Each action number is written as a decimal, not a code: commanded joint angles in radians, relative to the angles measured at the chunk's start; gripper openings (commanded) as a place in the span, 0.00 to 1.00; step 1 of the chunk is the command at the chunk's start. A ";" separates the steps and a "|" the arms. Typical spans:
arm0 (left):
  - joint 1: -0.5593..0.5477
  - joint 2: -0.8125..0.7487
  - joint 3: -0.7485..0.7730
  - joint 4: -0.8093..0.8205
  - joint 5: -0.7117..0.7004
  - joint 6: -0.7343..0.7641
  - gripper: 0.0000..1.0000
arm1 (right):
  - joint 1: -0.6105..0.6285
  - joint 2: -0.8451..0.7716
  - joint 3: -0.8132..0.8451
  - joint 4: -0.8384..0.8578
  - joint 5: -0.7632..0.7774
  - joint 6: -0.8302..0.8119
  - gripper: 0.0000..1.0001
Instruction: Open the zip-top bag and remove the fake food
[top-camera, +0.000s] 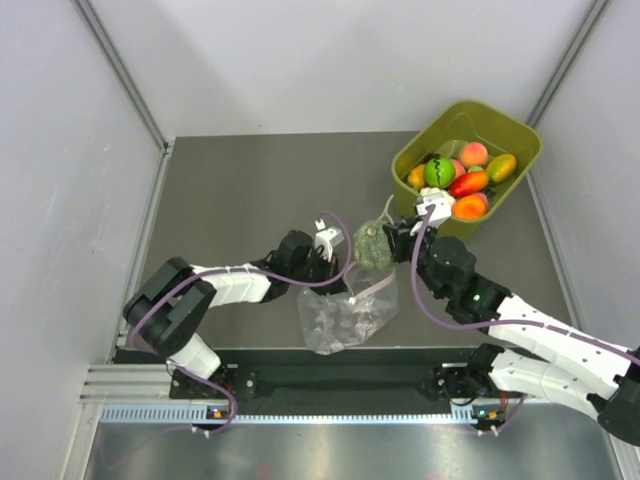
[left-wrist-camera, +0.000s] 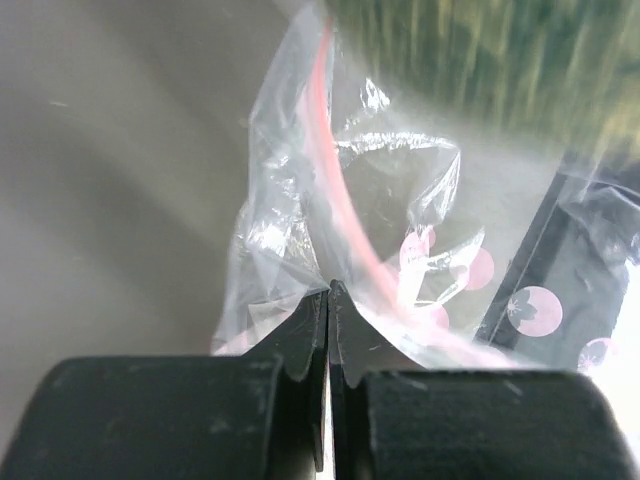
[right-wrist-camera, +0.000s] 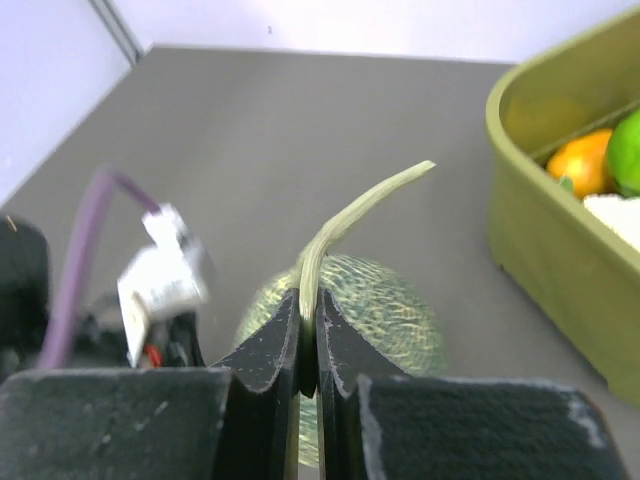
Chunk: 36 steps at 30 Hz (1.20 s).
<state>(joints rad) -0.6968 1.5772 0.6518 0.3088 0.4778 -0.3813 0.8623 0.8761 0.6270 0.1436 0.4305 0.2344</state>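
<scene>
The clear zip-top bag (top-camera: 345, 315) lies on the dark table, its pink zip strip (left-wrist-camera: 335, 180) running up toward its mouth. My left gripper (top-camera: 328, 258) is shut on the bag's edge beside the strip, as the left wrist view (left-wrist-camera: 329, 290) shows. My right gripper (top-camera: 393, 236) is shut on the pale stem (right-wrist-camera: 355, 215) of a fake green netted melon (top-camera: 372, 246) and holds it just above the bag's mouth; the melon also shows in the right wrist view (right-wrist-camera: 385, 310). I see no fruit inside the bag.
An olive-green tub (top-camera: 522, 132) stands at the back right, holding several toy fruits (top-camera: 458, 178), orange, red and green. Its near wall (right-wrist-camera: 545, 250) is just right of my right gripper. Grey walls enclose the table on three sides.
</scene>
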 joint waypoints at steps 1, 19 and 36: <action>-0.029 0.052 0.009 0.069 0.013 0.035 0.00 | 0.007 0.041 0.072 0.163 0.053 -0.010 0.00; 0.000 -0.108 -0.027 -0.016 -0.289 0.068 0.00 | -0.257 0.139 0.333 0.030 -0.090 -0.079 0.00; 0.243 -0.298 0.088 -0.223 -0.613 0.035 0.00 | -0.828 0.492 0.720 -0.125 -0.349 -0.021 0.00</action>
<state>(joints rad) -0.4778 1.2980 0.6834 0.1200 -0.0772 -0.3412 0.0807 1.3117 1.2526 0.0299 0.1471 0.1913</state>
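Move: The right hand, already pinching the melon's stem with the melon hanging about 7 cm below and 2 left, faces the green basket, its middle some 14 cm ahead, 18 to the right and 18 below. In the basket, the watermelon lies roughly 12 ahead and 12 right, the orange 4 ahead and 19 right. The left hand grips the bag, whose middle is about 7 cm back and 1 right; the basket stands some 27 ahead and 29 right of this hand. Right hand carries the stem-held melon some 25 cm right-forward and up over the basket; left pulls bag left-forward. ##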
